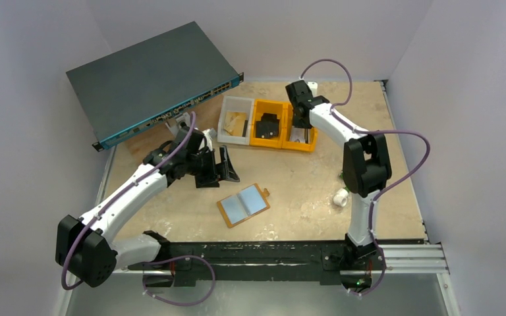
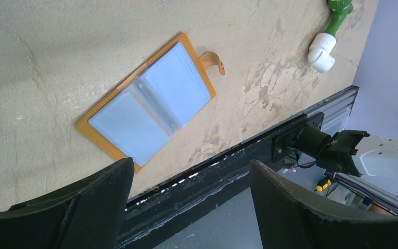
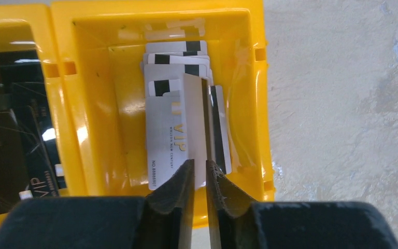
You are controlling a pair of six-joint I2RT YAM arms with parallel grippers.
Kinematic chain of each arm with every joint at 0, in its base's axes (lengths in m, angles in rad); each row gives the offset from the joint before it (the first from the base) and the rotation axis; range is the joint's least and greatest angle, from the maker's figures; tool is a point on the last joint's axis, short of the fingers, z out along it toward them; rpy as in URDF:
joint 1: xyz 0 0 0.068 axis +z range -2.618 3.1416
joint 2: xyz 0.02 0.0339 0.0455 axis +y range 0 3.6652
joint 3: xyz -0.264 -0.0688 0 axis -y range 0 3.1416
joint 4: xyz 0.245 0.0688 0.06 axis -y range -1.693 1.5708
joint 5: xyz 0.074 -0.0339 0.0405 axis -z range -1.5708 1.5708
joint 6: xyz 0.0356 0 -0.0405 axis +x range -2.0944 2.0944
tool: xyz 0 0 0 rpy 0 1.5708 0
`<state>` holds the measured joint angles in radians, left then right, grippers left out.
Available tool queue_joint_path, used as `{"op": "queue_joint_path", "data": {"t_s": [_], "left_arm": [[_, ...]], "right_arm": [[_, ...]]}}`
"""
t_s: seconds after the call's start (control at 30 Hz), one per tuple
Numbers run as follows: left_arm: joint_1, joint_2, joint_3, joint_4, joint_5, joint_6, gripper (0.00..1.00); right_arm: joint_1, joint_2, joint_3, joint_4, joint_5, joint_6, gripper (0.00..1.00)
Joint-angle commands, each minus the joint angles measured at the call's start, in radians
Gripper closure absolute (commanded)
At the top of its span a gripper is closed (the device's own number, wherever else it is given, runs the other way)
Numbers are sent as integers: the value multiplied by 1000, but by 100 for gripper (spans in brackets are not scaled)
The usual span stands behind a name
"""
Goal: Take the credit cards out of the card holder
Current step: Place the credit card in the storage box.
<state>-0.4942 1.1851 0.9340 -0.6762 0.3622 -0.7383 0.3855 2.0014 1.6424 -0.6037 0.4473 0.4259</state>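
The card holder [image 1: 243,205] [image 2: 147,101] lies open and flat mid-table, tan-orange rim up, with pale blue sleeves and its snap tab out to the side. My left gripper [image 1: 227,168] [image 2: 192,162] hovers open to its upper left, apart from it. My right gripper [image 1: 300,122] [image 3: 199,165] points down into the right yellow bin [image 3: 256,104], which holds a stack of white credit cards [image 3: 166,135]. One white card [image 3: 194,119] stands tilted on edge right at the fingertips. The jaws stand a narrow gap apart, wider than the card is thick.
A middle yellow bin [image 1: 268,125] holds black cards [image 3: 10,145]. Left of it stands a white bin [image 1: 235,118]. A dark network switch [image 1: 151,79] fills the back left. A white and green fitting [image 1: 340,196] [image 2: 322,49] lies by the right arm.
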Motion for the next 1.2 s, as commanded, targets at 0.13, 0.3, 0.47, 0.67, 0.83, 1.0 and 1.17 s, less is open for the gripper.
{"op": "queue_joint_path", "data": {"t_s": [0.13,0.3,0.47,0.67,0.83,1.0,1.17], "left_arm": [[0,-24,0,6,-3,21,18],[0,-22,2,6,-3,21,18],[0,-22,-1,6,-3,21,18],[0,-17,-12,6,-3,21,18],[0,-18,-30,6,-3,21,18],[0,-21,-60,6,-3,21,18],[0,-22,-85,6,-3,21,18]], "right_arm": [[-3,2,68,-22,-32,2,68],[-3,-42,57,-5,-113,14,56],[-3,-140,-5,20,-164,49,49],[-2,-302,-152,99,-266,80,27],[1,-429,-279,134,-320,106,13],[37,-533,-372,153,-360,120,9],[153,-614,-455,182,-346,139,6]]}}
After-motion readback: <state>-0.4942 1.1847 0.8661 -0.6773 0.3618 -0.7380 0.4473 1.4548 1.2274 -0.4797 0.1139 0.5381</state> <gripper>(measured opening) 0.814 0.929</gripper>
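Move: Inside the right yellow storage box, the right hand has a card on edge between barely parted fingertips, with the box's middle about 3 cm ahead, 2 cm left and 4 cm below. The middle yellow box with the black cards is some 11 cm to the left of it, no farther out. The open card holder lies roughly 25 cm back and 23 cm left of the hand, 5 cm below. From the left hand, the right box is some 22 cm ahead, 25 cm right and 9 cm below. Sinking another 1.5 cm or so onto the card pile, the right hand spreads its fingers from nearly shut to almost wide, letting go of the card. It shifts slightly left, lifts about 10 cm clear of the box, and draws back about 10 cm and left towards the card holder, its left side rolling up some 20 degrees. Late on, the still-open left hand lowers slightly, easing back. ##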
